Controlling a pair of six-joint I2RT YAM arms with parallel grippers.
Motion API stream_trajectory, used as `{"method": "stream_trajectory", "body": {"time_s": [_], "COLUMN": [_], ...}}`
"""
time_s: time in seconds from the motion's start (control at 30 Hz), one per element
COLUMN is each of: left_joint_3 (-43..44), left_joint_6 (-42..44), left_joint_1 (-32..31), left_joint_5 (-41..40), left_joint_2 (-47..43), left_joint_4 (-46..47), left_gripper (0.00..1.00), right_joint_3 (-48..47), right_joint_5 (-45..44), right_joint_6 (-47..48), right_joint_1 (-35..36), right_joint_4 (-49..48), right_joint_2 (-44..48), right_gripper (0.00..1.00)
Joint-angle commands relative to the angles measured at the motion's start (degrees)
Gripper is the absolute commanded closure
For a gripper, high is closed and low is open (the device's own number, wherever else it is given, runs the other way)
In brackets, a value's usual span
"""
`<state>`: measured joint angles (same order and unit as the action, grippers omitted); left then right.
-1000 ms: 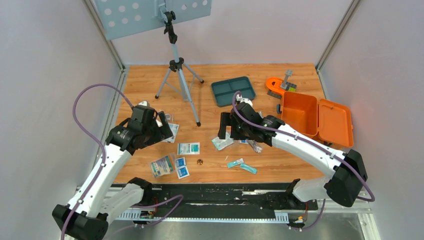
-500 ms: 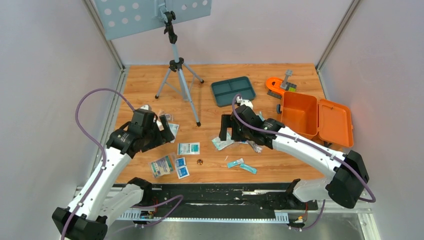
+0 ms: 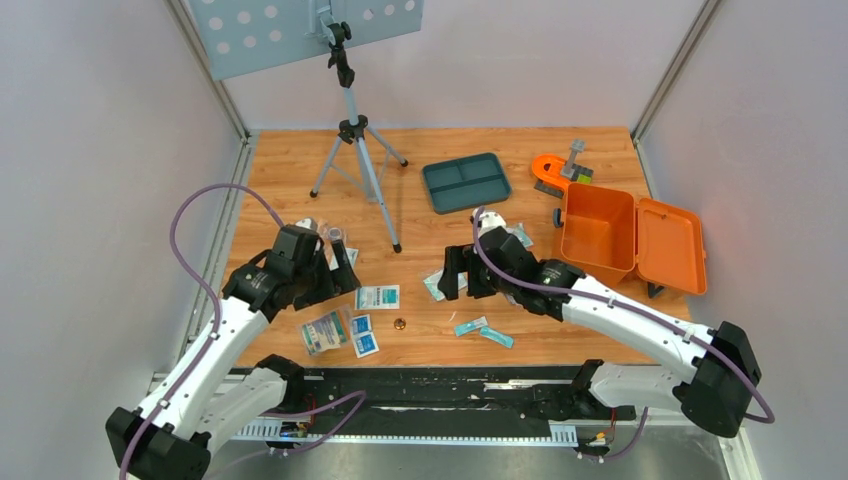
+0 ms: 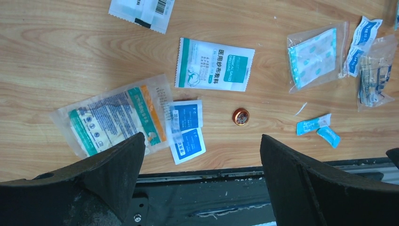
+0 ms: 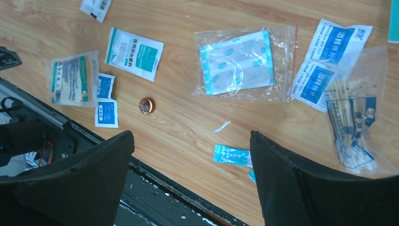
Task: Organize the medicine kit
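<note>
The orange medicine kit (image 3: pixel 632 235) lies with its lid open at the right of the table. Loose packets are spread across the near half: a white and teal gauze packet (image 4: pixel 214 64), a large clear bag (image 4: pixel 113 117), two blue sachets (image 4: pixel 187 127), a small round copper tin (image 4: pixel 240 116), a plaster bag (image 5: pixel 237 61) and a thin blue sachet (image 5: pixel 230 154). My left gripper (image 3: pixel 335 268) (image 4: pixel 202 137) hovers open above the blue sachets. My right gripper (image 3: pixel 458 275) (image 5: pixel 191 134) hangs open near the plaster bag, holding nothing.
A dark teal divided tray (image 3: pixel 466 182) sits at the back centre, an orange curved piece (image 3: pixel 548 168) behind the kit. A tripod (image 3: pixel 355 140) stands at the back left. A swab bag (image 5: pixel 355 122) and alcohol pad packets (image 5: pixel 329 56) lie by the right gripper. The black front rail (image 3: pixel 420 385) borders the table.
Both arms have come toward the near edge. Neither gripper shifted much sideways. Both stayed open.
</note>
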<state>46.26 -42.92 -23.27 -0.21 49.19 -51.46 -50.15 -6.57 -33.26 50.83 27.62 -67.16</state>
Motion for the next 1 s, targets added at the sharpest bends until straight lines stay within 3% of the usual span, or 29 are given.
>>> {"method": "stream_trajectory", "body": {"time_s": [0.0,0.27,0.63,0.77,0.97], "left_joint_3": [1.57,2.51,5.73,6.59,6.99], "left_joint_6": [1.65,2.62,1.64,2.73,5.17], "left_joint_1": [-0.28,-0.20,0.47,4.53,7.22], "left_joint_5": [0.38,-0.91,-4.11,0.93,5.39], "left_joint_2": [1.81,3.41,3.04,4.95,3.79], "left_joint_4": [3.25,2.42,-1.89,-3.16,-2.99], "left_gripper": [0.00,0.00,0.00,0.00,0.00], "right_joint_3": [-0.69,-2.16,-6.79,-9.84,-15.48], "right_joint_5": [-0.23,-3.52,-0.30,-1.47,-4.03], "right_joint_6": [2.12,-5.61,-3.39,-2.30,0.93], "right_joint_1": [1.77,1.93,5.88,9.26,13.72], "right_joint_4": [-5.06,-3.60,-0.73,-0.65,-0.19], "right_joint_2": [-0.93,-2.71,-11.08,-16.53,-26.78], "right_gripper": [0.09,0.08,0.24,0.33,0.33]}}
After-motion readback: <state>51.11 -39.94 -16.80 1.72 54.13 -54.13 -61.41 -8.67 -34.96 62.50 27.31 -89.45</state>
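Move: The round copper-coloured piece lies about 11 cm to the right hand's left, 5 cm back and some 14 cm below. The gauze packet sits about 5 cm farther left and 5 cm farther out than that piece; the two blue pads lie some 7 cm left of it and 2 cm nearer. The teal sachets are 5 cm to the hand's right and 6 cm back. From the left hand, the copper piece is roughly 11 cm right, 3 cm back. Towards the copper-coloured piece the right hand barely shifts at first, then gathers speed and sweeps about 8 cm left, sinking some 5 cm and drawing slightly back. It turns roughly 10 degrees counter-clockwise, its left side dipping, while its empty fingers narrow from nearly wide open to about two thirds. The left hand, wide open, dips, then rises, drifting a couple of centimetres forward and left. ##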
